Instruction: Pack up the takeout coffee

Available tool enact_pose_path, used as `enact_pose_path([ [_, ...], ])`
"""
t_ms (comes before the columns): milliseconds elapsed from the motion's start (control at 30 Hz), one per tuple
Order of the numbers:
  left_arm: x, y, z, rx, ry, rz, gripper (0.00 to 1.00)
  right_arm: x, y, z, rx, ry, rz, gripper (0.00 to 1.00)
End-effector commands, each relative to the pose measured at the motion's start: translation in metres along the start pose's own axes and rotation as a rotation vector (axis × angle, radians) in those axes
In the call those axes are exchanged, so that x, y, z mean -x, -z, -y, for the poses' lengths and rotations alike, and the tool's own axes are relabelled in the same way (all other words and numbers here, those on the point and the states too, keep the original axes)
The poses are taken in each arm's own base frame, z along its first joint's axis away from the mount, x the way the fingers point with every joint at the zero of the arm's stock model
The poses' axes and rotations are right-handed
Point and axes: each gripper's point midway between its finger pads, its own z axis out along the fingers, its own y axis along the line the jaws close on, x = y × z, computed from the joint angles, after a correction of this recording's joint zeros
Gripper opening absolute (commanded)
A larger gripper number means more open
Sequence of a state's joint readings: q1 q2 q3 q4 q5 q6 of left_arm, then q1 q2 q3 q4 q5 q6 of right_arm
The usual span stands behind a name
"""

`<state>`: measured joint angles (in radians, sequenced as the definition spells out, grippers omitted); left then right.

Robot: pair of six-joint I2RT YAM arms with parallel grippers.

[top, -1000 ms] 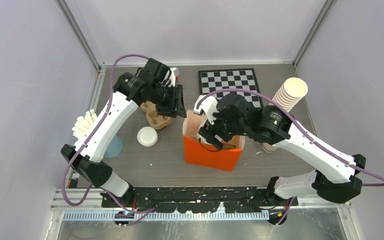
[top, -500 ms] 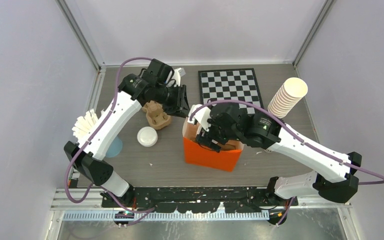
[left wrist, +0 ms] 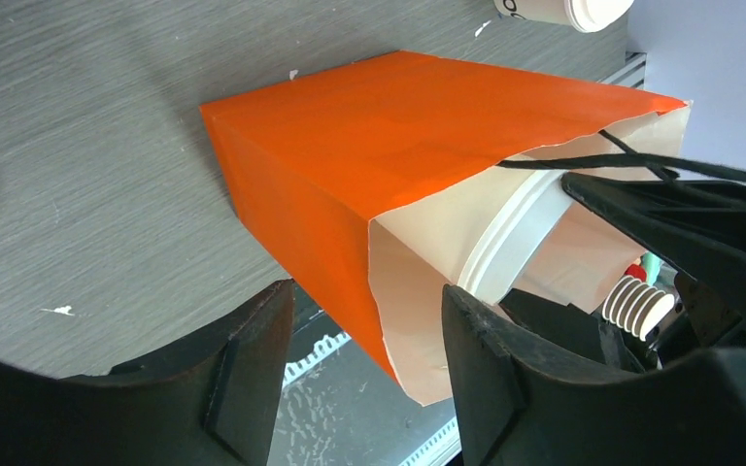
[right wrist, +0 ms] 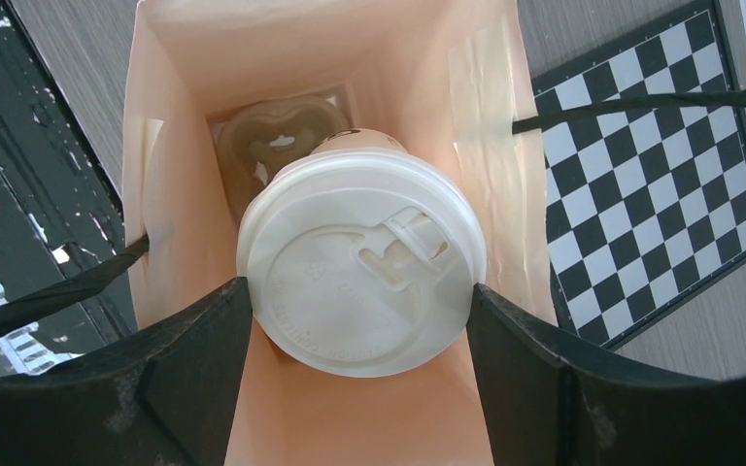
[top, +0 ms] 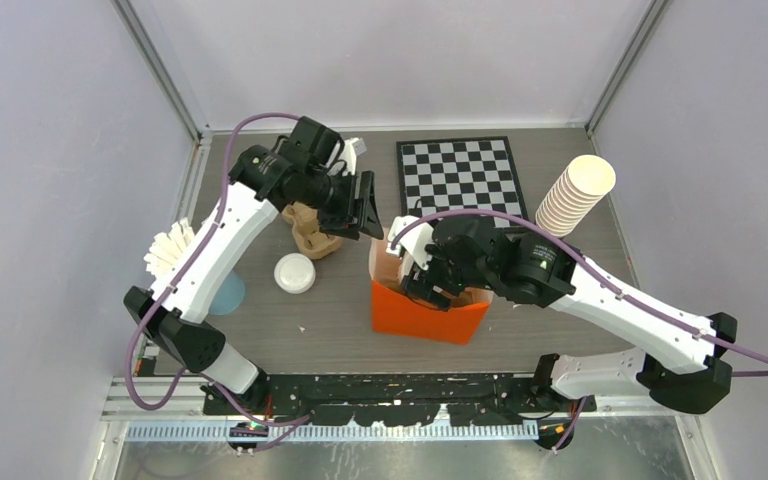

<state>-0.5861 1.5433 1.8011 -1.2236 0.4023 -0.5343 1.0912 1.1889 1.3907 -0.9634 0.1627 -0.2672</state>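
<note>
The orange paper bag (top: 426,312) stands upright near the table's middle. The takeout coffee (right wrist: 361,262), a white cup with a sip lid, hangs in the bag's mouth. My right gripper (right wrist: 357,293) is shut on it, one finger against each side of the lid. In the left wrist view the lid's rim (left wrist: 510,243) shows inside the bag (left wrist: 369,126). My left gripper (left wrist: 364,335) is open at the bag's back-left rim, with the paper edge loose between its fingers. A brown cardboard piece (right wrist: 277,136) lies on the bag's floor.
A brown cup carrier (top: 312,232) and a loose white lid (top: 294,272) lie left of the bag. A tall stack of lidless cups (top: 575,190) leans at the right, beside the checkerboard (top: 457,170). Another cup (left wrist: 563,8) stands upright past the bag.
My right gripper has moved further down into the bag with the cup. My left gripper's jaws widened.
</note>
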Motion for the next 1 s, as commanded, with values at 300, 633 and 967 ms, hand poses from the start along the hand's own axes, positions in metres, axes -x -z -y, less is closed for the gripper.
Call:
enact_pose_path([
  [300, -0.016, 0.006, -0.003, -0.006, 0.022, -0.015, 0.58, -0.001, 0.007, 0.006, -0.031, 0.013, 0.014, 0.60],
  [633, 0.002, 0.000, 0.012, -0.084, -0.031, 0.066, 0.21, 0.004, 0.011, 0.010, -0.036, 0.042, 0.000, 0.60],
  [967, 0.034, 0.013, 0.044, -0.241, -0.206, 0.261, 0.00, -0.011, 0.026, 0.019, -0.070, 0.087, -0.058, 0.61],
])
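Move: The left hand, open, stands just over the left rim of the orange bag, whose edge is roughly 2 cm back and 3 cm below. From that hand the stack of white lids is about 18 cm left, 3 cm ahead, and the brown cup holder about 12 cm ahead, 13 cm left. The right hand already has the lidded cup in the bag's mouth; the bag's middle is straight below, some 10 cm, and another lidded cup about 25 cm right, 5 cm ahead. The left fingers close on the bag's left rim and pinch the paper, after the hand eases down and slightly back some 3 cm. Holding the rim, the hand then pulls up about 3.5 cm, forward and to the right, its fingertips swinging forward. The right hand keeps its grip on the cup by the lid and holds it in the bag, shifting only about 2 cm right. ##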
